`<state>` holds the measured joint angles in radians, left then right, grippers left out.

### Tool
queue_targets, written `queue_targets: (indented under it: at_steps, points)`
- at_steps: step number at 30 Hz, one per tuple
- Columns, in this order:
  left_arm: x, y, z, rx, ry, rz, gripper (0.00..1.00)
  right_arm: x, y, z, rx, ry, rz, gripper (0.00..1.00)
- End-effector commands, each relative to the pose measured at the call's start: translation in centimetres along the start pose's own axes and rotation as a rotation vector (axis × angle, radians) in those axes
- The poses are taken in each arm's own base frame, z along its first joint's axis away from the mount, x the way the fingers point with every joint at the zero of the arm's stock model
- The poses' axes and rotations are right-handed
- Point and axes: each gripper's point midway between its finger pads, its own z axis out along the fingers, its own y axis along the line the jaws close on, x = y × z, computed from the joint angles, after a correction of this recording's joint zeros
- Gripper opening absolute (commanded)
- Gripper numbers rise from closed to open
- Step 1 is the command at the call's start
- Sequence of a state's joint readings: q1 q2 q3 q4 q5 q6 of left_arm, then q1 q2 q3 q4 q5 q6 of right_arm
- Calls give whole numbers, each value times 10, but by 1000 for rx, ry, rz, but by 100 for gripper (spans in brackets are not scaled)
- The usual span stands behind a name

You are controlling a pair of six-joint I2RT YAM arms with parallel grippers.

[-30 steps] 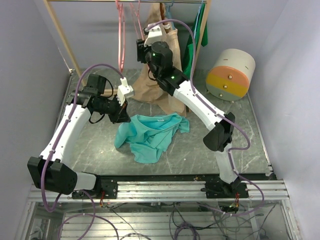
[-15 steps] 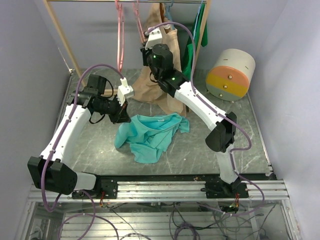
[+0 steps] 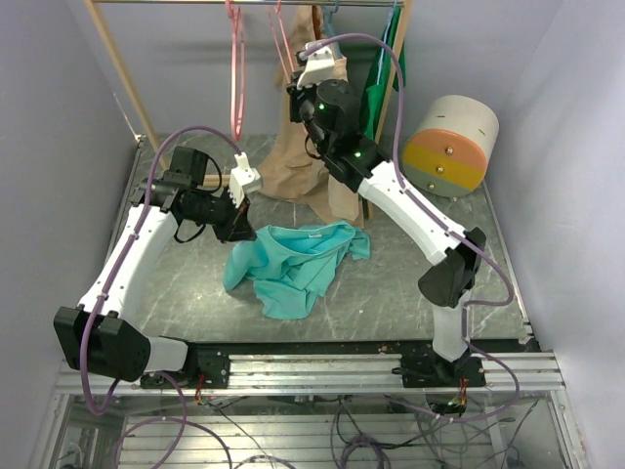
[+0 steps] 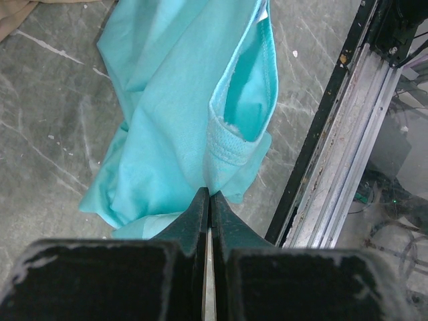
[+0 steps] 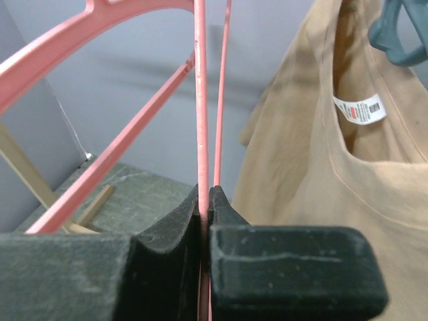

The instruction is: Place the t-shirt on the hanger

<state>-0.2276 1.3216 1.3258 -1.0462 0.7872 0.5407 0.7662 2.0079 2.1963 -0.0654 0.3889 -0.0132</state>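
The teal t-shirt (image 3: 293, 264) lies crumpled on the table; it also shows in the left wrist view (image 4: 180, 114). My left gripper (image 3: 242, 227) (image 4: 209, 195) is shut, with its tips at the shirt's upper-left edge; cloth is pinched between the jaws. My right gripper (image 3: 295, 86) (image 5: 204, 194) is raised at the rack and shut on a thin bar of the pink hanger (image 3: 285, 44) (image 5: 200, 100). A second pink hanger (image 3: 235, 78) hangs to its left.
A beige garment (image 3: 303, 166) (image 5: 334, 167) on a blue hanger and a dark green garment (image 3: 376, 88) hang right of the pink hangers. A wooden rack post (image 3: 122, 68) slants at the left. A round drum (image 3: 449, 147) stands at the back right. A metal rail (image 3: 322, 366) runs along the near edge.
My right arm has moved right and upward, carrying the pink hanger's bar with it toward the beige garment. The left arm and the t-shirt have not moved.
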Motion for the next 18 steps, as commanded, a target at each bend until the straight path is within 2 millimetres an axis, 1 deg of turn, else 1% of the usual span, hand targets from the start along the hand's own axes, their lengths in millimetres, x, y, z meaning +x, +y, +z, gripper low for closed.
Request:
queue_targets:
  at_steps: [1, 5, 8, 9, 10, 13, 18]
  points:
    - [-11, -9, -2, 22, -44, 26, 8, -17, -7, -20, -4, -21, 14, 0]
    - [-14, -5, -4, -7, -54, 36, 8, -6, -8, -38, -28, 23, 12, 0]
    - [-20, 1, -7, -53, -66, 23, 8, 2, -6, -58, -61, 72, -1, 0]
    - [-21, 2, -8, -61, -65, 14, 8, 6, -5, -66, -74, 98, -12, 0]
    - [-22, 3, -9, -70, -64, 12, 8, 3, -7, -75, -83, 108, -18, 0]
    - [-25, 6, -12, -96, -67, 6, 8, 10, -8, -99, -115, 168, -37, 0]
    - [-33, 11, -19, -154, -90, -14, 8, 16, -22, -145, -142, 273, -67, 0]
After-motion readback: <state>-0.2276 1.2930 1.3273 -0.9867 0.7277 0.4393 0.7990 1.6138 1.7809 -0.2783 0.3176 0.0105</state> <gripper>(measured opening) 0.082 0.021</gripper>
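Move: My right hand already has the pink hanger by its bar, and the t-shirt's neck opening it is meant for lies about 24 cm back, some 2 cm to the right and 31 cm below. The beige garment hangs roughly 8 cm to my right hand's right, 5 cm farther out and 12 cm lower; the other pink hanger is about 13 cm left and 5 cm ahead, level in height. From my left hand, the neck opening is some 11 cm right, 1 cm back and 9 cm below. I draw the pink hanger back off the rail towards the t-shirt with my right hand, about 9 cm back and 5 cm right, gathering speed and sinking 3 to 4 cm, mostly early on, while the wrist tips down some 10 degrees. My shut right fingers keep their pinch on its bar; my left hand goes on pinching the collar edge, nearly still. ##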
